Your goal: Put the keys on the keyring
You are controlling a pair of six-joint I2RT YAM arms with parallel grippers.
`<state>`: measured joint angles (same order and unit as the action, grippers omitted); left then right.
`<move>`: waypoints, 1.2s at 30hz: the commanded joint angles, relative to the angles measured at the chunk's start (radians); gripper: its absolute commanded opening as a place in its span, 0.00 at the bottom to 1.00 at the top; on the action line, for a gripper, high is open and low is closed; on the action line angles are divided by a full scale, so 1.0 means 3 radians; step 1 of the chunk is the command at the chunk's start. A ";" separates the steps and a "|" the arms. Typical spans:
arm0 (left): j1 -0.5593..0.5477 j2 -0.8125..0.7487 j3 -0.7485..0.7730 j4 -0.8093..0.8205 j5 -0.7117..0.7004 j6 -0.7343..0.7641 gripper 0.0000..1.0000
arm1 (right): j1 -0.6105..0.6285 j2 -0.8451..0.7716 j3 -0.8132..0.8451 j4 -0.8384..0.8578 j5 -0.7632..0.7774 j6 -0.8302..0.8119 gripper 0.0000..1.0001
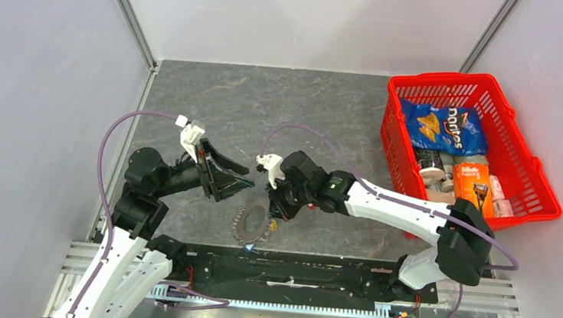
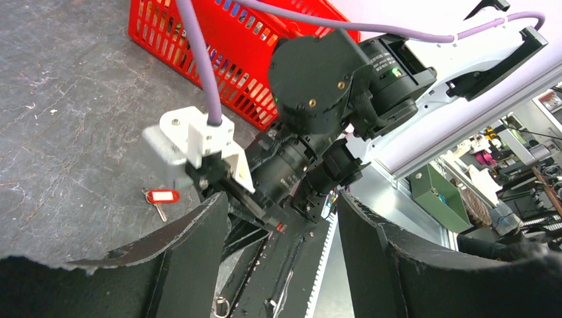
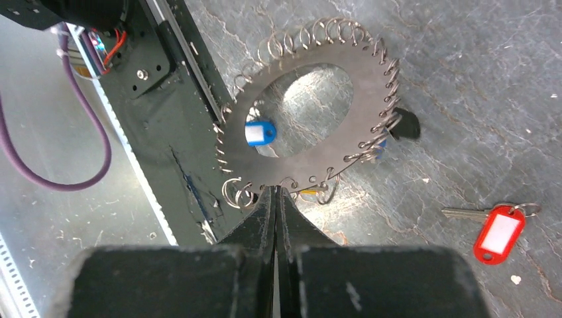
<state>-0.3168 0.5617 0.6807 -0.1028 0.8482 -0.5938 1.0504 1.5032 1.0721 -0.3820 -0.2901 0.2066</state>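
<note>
The keyring (image 3: pixel 361 86), a flat grey toothed disc with small wire rings round its rim, lies just beside the black base rail. In the top view the keyring (image 1: pixel 248 219) is between the two arms. My right gripper (image 3: pixel 275 191) is shut on its near rim; from above, the right gripper (image 1: pixel 278 209) is at the disc's right edge. A blue-tagged key (image 3: pixel 260 132) shows through the hole and a yellow tag (image 3: pixel 308 193) hangs by the fingertips. A red-tagged key (image 3: pixel 497 228) lies loose on the table, seen too as the red-tagged key (image 2: pixel 162 197). My left gripper (image 2: pixel 283 218) hovers open and empty, left gripper (image 1: pixel 234 178).
A red basket (image 1: pixel 476 91) with a chip bag and packaged goods stands at the right rear, and appears as the red basket (image 2: pixel 199 40) behind the right arm. The black base rail (image 1: pixel 292 271) runs along the near edge. Grey walls enclose the table.
</note>
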 commanded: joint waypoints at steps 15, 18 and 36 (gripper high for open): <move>-0.0023 -0.0083 0.0004 0.0159 0.0152 0.0029 0.68 | -0.0343 -0.0569 0.0117 0.0335 -0.0605 0.0230 0.00; -0.0023 -0.0083 -0.0009 0.0231 0.0196 -0.0018 0.68 | -0.0371 -0.0635 0.0158 0.0330 -0.0724 0.0202 0.00; -0.0021 -0.0223 -0.0076 0.1012 0.0450 -0.0607 0.67 | -0.0609 -0.0950 0.0296 0.0526 -0.1239 0.0508 0.00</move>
<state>-0.3214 0.5140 0.6598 0.1047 0.9485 -0.6983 0.8742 1.2606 1.1065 -0.3065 -0.6067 0.3180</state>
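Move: Above and to the left of the right hand wait the left gripper's open fingers, some 18 cm higher, about 5 cm left and 1 cm ahead. The red-tagged key lies on the table about 4 cm ahead, 10 cm right and 11 cm below the right hand. The keyring already held by the right hand has its middle roughly 23 cm below the left hand, 4 cm back and 2 cm right. Lifting the keyring by its rim, the shut right fingers rise about 13 cm almost straight up towards the height of the left gripper, keeping their pinch while the wrist swings them from slanting down to pointing more nearly level left, some 25 degrees. Late on, the left hand, still open and empty, eases up and back by a few centimetres, tilting slightly. ##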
